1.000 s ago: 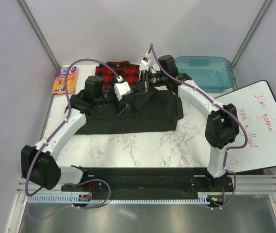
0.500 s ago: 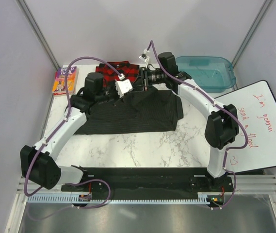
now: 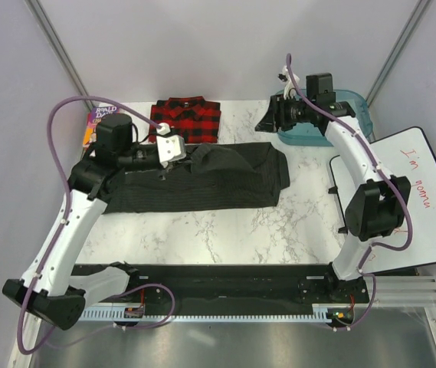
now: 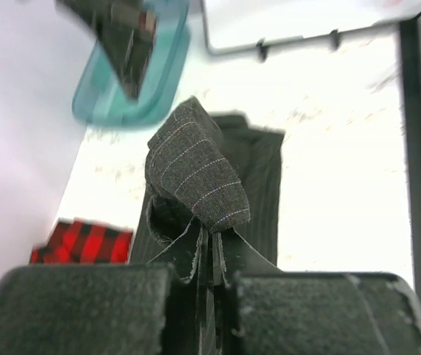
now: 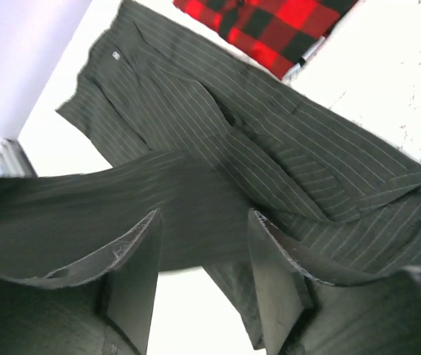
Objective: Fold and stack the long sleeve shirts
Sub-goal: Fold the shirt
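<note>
The charcoal pinstriped long sleeve shirt (image 3: 218, 184) lies spread across the middle of the table. My left gripper (image 3: 188, 152) is shut on a raised fold of it near its back edge. In the left wrist view the jaws (image 4: 211, 248) pinch that fabric, and a hump of it (image 4: 195, 174) bulges just past them. The red-and-black plaid shirt (image 3: 188, 119) lies folded behind it, apart from both grippers. My right gripper (image 3: 267, 123) hovers open at the back right, off the shirt. In its wrist view the fingers (image 5: 204, 270) stand apart with the charcoal shirt (image 5: 284, 148) below.
A teal bin (image 3: 354, 106) sits at the back right, just behind the right gripper. A whiteboard (image 3: 417, 203) leans over the table's right edge. A paperback book (image 3: 93, 127) lies at the back left, partly hidden by my left arm.
My left gripper closed on the charcoal shirt and lifted the fold. My right gripper opened, let go of the shirt and drew back right toward the bin.
</note>
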Robot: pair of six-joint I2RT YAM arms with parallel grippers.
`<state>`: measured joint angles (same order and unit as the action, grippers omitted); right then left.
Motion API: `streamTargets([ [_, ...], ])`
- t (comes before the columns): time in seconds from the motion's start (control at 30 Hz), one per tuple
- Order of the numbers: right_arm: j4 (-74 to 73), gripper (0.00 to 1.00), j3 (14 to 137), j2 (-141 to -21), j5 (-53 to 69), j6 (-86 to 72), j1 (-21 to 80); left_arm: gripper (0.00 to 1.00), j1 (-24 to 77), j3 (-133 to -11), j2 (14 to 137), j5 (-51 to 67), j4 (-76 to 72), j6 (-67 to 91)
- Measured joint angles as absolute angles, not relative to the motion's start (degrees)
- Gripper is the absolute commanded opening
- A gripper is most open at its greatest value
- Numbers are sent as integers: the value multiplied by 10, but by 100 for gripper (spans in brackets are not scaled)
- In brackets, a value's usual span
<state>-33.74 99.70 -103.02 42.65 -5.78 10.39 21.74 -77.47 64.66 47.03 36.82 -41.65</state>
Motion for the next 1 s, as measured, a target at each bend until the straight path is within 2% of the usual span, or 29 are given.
streamTargets([
  [0.2, -340, 35, 977, -1079, 402, -15, 124, 2, 217, -826, 623, 568, 401, -399],
  [0.33, -365, 19, 945, -1138, 399, 26, 126, 2, 217, -855, 629, 607, 413, -370],
  [0.43, -400, 12, 904, -1157, 391, 72, 125, 2, 220, -878, 640, 623, 416, -347],
  [0.73, -509, 4, 813, -1151, 382, 199, 130, 2, 220, -898, 668, 614, 381, -273],
  [1.0, -537, 6, 800, -1156, 338, 234, 133, 2, 220, -894, 670, 548, 290, -209],
])
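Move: The right hand, open, is high over the right part of the striped shirt; the shirt's near right corner, where its fingers will shut, lies about 13 cm back, 4 cm to its right and 24 cm below. The red checked shirt is some 17 cm ahead and 27 cm left of that hand, the blue tub about 16 cm ahead and 22 cm right, both on the table. From the left hand, which already holds a raised flap, the corner lies roughly 27 cm right, 5 cm ahead and 33 cm down. The right hand drops about 23 cm to the striped shirt's near right corner, nearly straight down at first, then also drawing back some 13 cm and slightly right, its fingers tipping further downward by about 30 degrees and closing from half open to almost shut on the cloth. Meanwhile the left hand keeps its pinch on the lifted flap and carries it up nearly 10 cm, first back about 6 cm and then forward again by some 4 cm, while its fingers, still pointing right, tilt up about 15 degrees. ##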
